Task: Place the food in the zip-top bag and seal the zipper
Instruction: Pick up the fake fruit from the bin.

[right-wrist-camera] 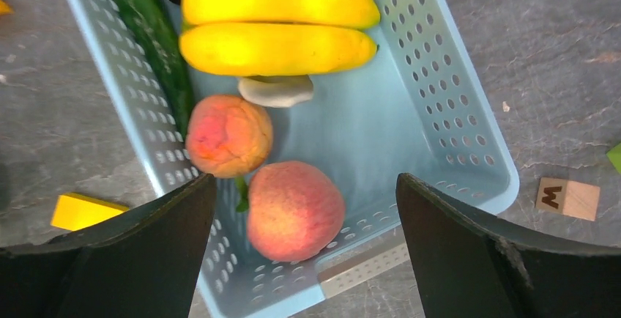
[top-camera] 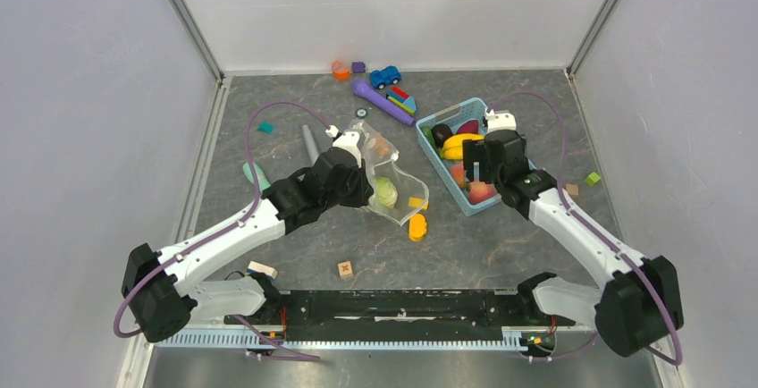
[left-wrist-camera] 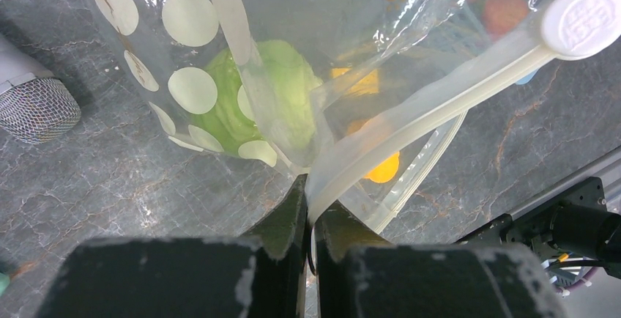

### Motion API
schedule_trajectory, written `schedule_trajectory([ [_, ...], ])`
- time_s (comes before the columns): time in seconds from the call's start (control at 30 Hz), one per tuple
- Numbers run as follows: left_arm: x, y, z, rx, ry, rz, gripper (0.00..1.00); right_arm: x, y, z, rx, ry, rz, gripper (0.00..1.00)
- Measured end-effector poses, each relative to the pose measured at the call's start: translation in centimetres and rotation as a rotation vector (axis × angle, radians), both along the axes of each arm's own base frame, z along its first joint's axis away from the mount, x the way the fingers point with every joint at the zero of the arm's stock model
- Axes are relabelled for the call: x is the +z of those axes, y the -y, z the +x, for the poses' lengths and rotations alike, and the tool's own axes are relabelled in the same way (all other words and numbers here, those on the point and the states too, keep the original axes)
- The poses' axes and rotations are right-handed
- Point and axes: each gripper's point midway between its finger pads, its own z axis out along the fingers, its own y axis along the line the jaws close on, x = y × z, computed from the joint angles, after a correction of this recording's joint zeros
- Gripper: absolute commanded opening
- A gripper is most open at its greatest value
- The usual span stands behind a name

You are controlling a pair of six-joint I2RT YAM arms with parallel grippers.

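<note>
The clear polka-dot zip-top bag (top-camera: 389, 182) lies mid-table with a green cabbage (top-camera: 384, 192) inside; the cabbage also shows in the left wrist view (left-wrist-camera: 271, 91). My left gripper (top-camera: 357, 178) is shut on the bag's whitish zipper strip (left-wrist-camera: 410, 116), its jaws pinched at the strip's near end (left-wrist-camera: 311, 204). My right gripper (top-camera: 478, 173) is open above the light blue basket (top-camera: 442, 169), jaws wide apart over two peaches (right-wrist-camera: 294, 209) (right-wrist-camera: 228, 135). A yellow banana bunch (right-wrist-camera: 277, 25), a green cucumber (right-wrist-camera: 150, 32) and a dark purple piece (top-camera: 467, 127) lie in the basket.
Yellow and orange blocks (top-camera: 417, 224) lie by the bag. A blue toy car (top-camera: 385, 76), a purple tube (top-camera: 380, 102) and small blocks are at the back. A grey microphone-like object (left-wrist-camera: 33, 98) lies left. Wooden letter cubes (right-wrist-camera: 567, 198) (top-camera: 345, 269) sit on the floor.
</note>
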Motion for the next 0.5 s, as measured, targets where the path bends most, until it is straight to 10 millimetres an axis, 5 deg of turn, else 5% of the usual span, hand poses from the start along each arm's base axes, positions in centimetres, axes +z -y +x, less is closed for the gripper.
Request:
schedule_trajectory([
  [0.27, -0.1, 0.0, 0.0, -0.001, -0.001, 0.001, 0.10, -6.0, 1.1, 0.3, 0.030, -0.232, 0.014, 0.96],
  [0.5, -0.8, 0.1, 0.0, -0.003, -0.018, 0.017, 0.09, -7.4, 0.4, -0.4, 0.083, -0.298, 0.026, 0.94],
])
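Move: The nearer peach in the blue bin lies almost straight below the right hand, about 10 cm down, perhaps 1 cm to its left and level fore and aft. The farther peach is some 6 cm ahead and 6 cm left of the hand, the pale mushroom about 9 cm ahead and 3 cm left, the bananas about 13 cm ahead and 4 cm left. From the left hand the nearer peach lies about 30 cm right, 6 cm ahead and 12 cm lower. Down onto the nearer peach goes the right hand, sinking about 7 cm almost straight into the bin, quickly at first and easing to near a stop, the fingers staying wide open on either side of the peach. On the way the wrist tips the fingers some 15 to 20 degrees more steeply downward. No contact with the peach can be seen yet. ##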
